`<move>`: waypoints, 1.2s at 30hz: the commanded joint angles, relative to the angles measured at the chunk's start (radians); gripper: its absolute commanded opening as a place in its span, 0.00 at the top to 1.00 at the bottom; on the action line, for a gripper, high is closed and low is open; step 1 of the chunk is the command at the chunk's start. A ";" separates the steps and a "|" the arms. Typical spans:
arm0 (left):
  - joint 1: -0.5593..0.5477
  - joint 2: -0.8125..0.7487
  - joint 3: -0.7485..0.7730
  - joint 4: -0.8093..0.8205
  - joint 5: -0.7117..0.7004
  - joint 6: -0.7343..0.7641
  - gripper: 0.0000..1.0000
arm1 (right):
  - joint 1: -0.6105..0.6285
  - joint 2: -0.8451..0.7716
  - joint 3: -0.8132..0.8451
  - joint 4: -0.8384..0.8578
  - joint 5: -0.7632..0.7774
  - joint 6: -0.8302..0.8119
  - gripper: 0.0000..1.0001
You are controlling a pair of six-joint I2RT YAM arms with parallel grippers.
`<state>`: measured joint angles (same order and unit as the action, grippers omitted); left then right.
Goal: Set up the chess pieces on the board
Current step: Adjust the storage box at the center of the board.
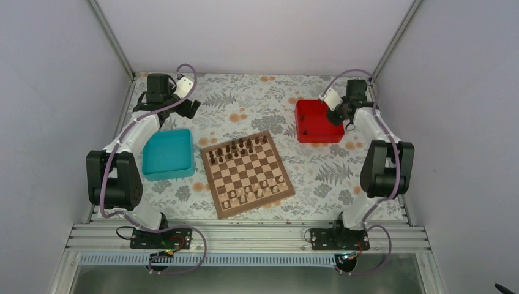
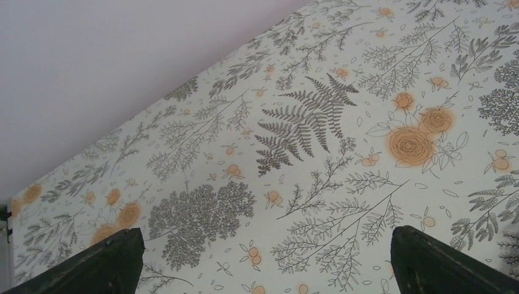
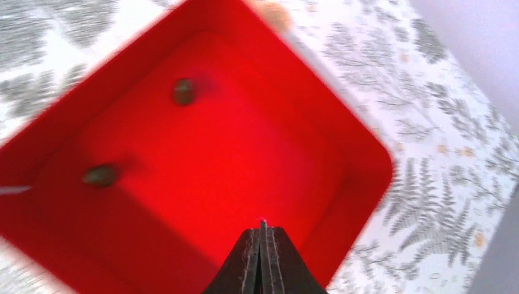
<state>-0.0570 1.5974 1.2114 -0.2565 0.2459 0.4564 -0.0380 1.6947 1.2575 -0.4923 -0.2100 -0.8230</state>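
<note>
The board [image 1: 210, 184] lies tilted in the middle of the table. Dark chess pieces [image 1: 237, 149] stand in its far rows and pale chessmen [image 1: 257, 191] in its near rows. Two more dark pieces [image 3: 183, 90] [image 3: 101, 176] lie in the red tray [image 3: 343, 202]. My right gripper [image 3: 263, 229] is shut with nothing in it and hovers over the tray's far right part; it also shows in the top view [image 1: 347, 122]. My left gripper [image 2: 266, 236] is open and empty above bare tablecloth at the far left [image 1: 190, 109].
A teal tray [image 1: 153, 168] sits left of the board, under the left arm. The red tray [image 1: 315, 138] sits at the far right of the board. Grey walls close in the table on three sides. A flowered cloth covers the table.
</note>
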 commanded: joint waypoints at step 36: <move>-0.002 -0.006 -0.003 0.012 0.003 0.008 0.00 | -0.034 0.533 0.541 -0.195 0.130 0.099 0.96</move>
<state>-0.0570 1.5974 1.2057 -0.2562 0.2371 0.4595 -0.0780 2.2807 1.8671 -0.5850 -0.0940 -0.6914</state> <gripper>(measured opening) 0.999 0.041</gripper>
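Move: The right hand, fingers shut, is over the near-right part of the red storage box: the box's middle lies about 6 cm ahead, 5 cm left and 10 cm below, with its far wall some 14 cm ahead. Two dark pieces in the box lie about 11 cm left, one 8 cm and the other 2 cm ahead. The chessboard is some 33 cm left and 12 cm back. From the left hand, the box is about 49 cm right and 4 cm ahead. Right hand sweeps forward about 14 cm past the box's far wall, drops behind, then drags it back 2 cm. ##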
